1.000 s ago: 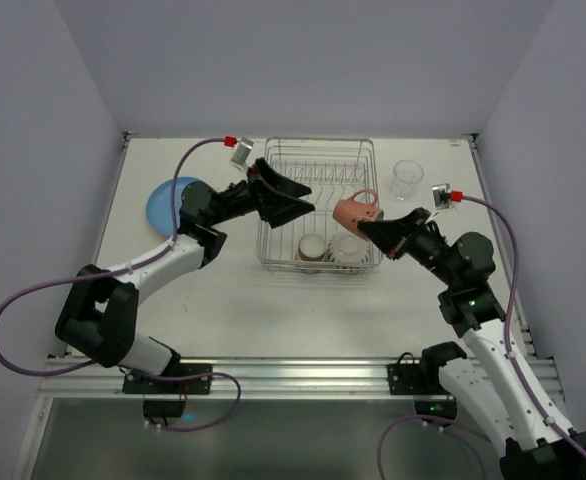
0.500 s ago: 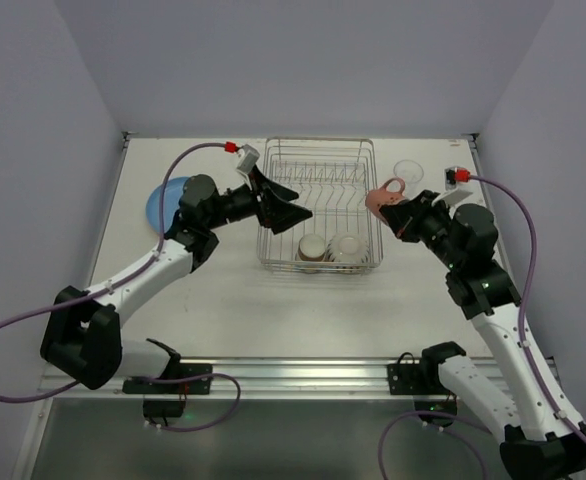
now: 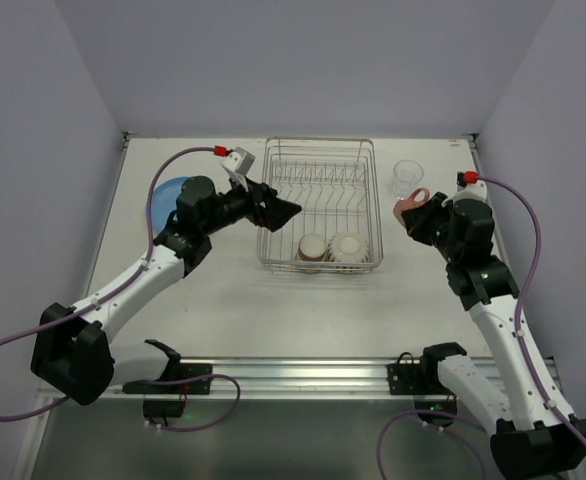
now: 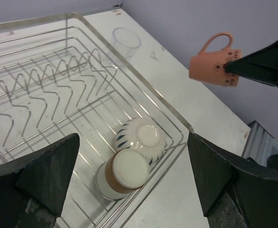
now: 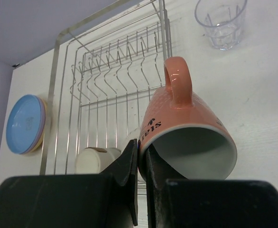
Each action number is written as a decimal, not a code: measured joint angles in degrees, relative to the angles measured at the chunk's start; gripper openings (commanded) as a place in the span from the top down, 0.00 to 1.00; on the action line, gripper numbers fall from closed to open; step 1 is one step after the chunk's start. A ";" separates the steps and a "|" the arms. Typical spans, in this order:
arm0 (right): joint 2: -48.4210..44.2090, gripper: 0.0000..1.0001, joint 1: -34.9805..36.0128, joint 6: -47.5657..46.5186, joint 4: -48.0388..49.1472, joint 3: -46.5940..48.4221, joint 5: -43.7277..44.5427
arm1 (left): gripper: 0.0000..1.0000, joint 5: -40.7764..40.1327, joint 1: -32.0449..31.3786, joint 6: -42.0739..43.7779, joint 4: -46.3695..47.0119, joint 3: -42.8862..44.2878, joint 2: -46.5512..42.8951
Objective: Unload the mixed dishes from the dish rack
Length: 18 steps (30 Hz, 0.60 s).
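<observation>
A salmon-pink cup (image 3: 410, 205) with a handle hangs tilted over the table right of the dish rack (image 3: 320, 142), below the clear glass tumbler (image 3: 407, 177). My right gripper (image 3: 418, 218) is shut on its rim; the right wrist view shows the cup (image 5: 186, 128) pinched at the gripper (image 5: 142, 156). Low in the rack lie a cream cup with a brown band (image 4: 125, 173) and an upturned cream bowl (image 4: 141, 136). My left gripper (image 3: 285, 207) stands wide open at the rack's left side; in its own view the left gripper (image 4: 133, 145) holds nothing.
A blue plate (image 3: 161, 200) lies left of the rack, partly under the left arm; the right wrist view shows the plate (image 5: 25, 123) on top of others. The rack's upright tines (image 4: 44, 76) hold nothing. White walls close in both sides.
My right gripper has carried the pink cup rightward, off the rack's right edge to the table beside the glass. The left gripper has drawn back a little to the left, still open.
</observation>
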 measured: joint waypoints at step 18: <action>17.14 1.00 -10.91 3.04 0.17 2.78 -2.19 | 0.00 -16.00 0.44 3.08 4.79 -13.31 -4.96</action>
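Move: The bare table where I mean to stand the mug is about 13 cm ahead of my right hand, 6 cm right and 22 cm below. The glass is farther out, some 24 cm ahead and 6 cm right; the rack's middle is about 15 cm ahead and 17 cm left. For my empty left hand, the brown-and-white cup is 7 cm right, 2 cm ahead and 22 cm down, with the white bowl about 8 cm right of the cup. With the mug still pinched by its wall, I take my right hand down about 7 cm while carrying it forward and right, clear of the rack towards the open table short of the glass, tipping the fingers down some 15 degrees and turning a little clockwise. My left hand, fingers wide, swings left about 5 cm and turns counter-clockwise, easing forward at first, then sinks by the rack's left side. ##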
